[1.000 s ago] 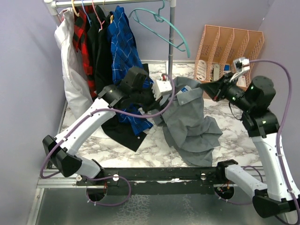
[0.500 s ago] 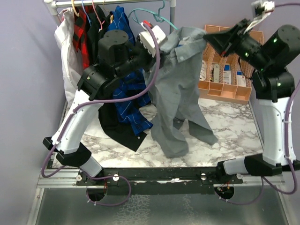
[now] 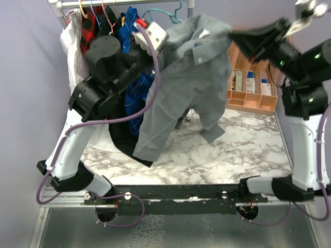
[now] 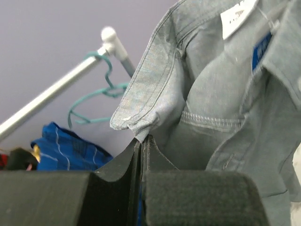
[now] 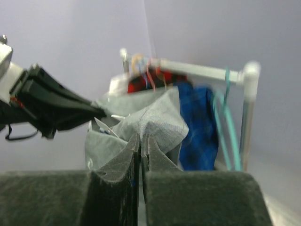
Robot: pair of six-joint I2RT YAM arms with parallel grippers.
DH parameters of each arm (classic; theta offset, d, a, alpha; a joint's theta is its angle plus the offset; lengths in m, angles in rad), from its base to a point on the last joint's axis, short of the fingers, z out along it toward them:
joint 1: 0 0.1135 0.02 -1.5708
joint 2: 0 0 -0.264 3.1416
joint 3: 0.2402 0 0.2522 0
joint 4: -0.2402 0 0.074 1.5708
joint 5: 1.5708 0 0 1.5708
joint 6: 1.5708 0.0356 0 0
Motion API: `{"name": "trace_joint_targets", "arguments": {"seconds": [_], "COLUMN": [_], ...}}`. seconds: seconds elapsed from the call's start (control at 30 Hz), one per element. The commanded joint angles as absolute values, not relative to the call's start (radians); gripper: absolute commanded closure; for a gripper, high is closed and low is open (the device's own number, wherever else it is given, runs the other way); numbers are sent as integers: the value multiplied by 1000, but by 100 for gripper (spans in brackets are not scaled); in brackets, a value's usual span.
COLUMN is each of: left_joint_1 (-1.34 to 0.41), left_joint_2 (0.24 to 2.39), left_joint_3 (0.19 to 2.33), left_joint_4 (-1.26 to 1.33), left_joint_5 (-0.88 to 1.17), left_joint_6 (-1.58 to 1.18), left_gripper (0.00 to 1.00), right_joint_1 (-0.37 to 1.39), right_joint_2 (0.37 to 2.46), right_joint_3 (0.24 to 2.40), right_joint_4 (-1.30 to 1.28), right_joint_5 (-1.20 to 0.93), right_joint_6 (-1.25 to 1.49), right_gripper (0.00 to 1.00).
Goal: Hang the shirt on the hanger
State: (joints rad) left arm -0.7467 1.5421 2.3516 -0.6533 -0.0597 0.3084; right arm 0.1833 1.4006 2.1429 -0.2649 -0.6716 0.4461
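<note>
The grey shirt [image 3: 191,67] hangs in the air, stretched by its shoulders between both grippers, sleeves and tail dangling over the marble table. My left gripper [image 3: 169,41] is shut on the left collar and shoulder edge [image 4: 141,127]; the neck label [image 4: 237,16] shows above. My right gripper [image 3: 234,35] is shut on a peak of grey cloth [image 5: 155,120] at the other shoulder. The teal hanger [image 3: 161,12] hangs by its hook on the rail just behind the shirt's top; it also shows as the hanger [image 4: 89,101] left of the collar and the hanger [image 5: 225,132] right of the cloth.
The rail [image 3: 103,4] carries a white garment [image 3: 72,44], a red-and-black plaid shirt [image 3: 90,28], a dark garment and a blue plaid shirt [image 3: 130,31]. An orange desk organiser [image 3: 253,77] stands at the back right. The rail's upright post [image 3: 191,10] is behind the shirt.
Both arms have risen from low over the table to rail height, lifting the shirt off the marble. It now hangs spread between them, close in front of the teal hanger.
</note>
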Motion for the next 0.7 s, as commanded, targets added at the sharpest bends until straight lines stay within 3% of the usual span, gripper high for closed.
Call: {"name": "trace_joint_targets", "arguments": {"seconds": [0.0,0.13,0.33,0.43,0.67], "left_joint_1": [-750,-749,-754,-755,-762], "left_joint_2": [1426,1339,1355,1403,1471], "left_joint_3": [1925,1542,1214,1104,1108], "left_joint_4": [-607,-476,-312,-232,-243], "left_joint_5": [-109,-90,-36,-34,67], "left_joint_6": [280,180,56,29,0], "left_gripper": [100,100,100,100,100], "right_joint_1": [183,183,183,183,183], "right_joint_2": [1158,928,673,569,478], "right_joint_3": [1635,1288,882,712,618], "right_joint_4": [-219,-383,-512,-526,-659], "right_joint_5": [-689,-577,-532,-508,-404], "right_joint_6": [448,385,568,652,653], "right_gripper": [99,99,99,99,99]}}
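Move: Both grippers hold the grey shirt up high; the marble table spot it goes to lies some 55 cm below the left hand, 7 cm back and 7 cm right. From that hand the teal hanger is about 23 cm ahead and 10 cm right, roughly level. From the right hand the spot is about 60 cm down, 5 cm back and 14 cm left, the peach organizer about 25 cm ahead, 15 cm right, low on the table. Both hands, still pinching the shirt, sweep it down about 45 cm towards the table, fingers tipping down some 50 degrees. ##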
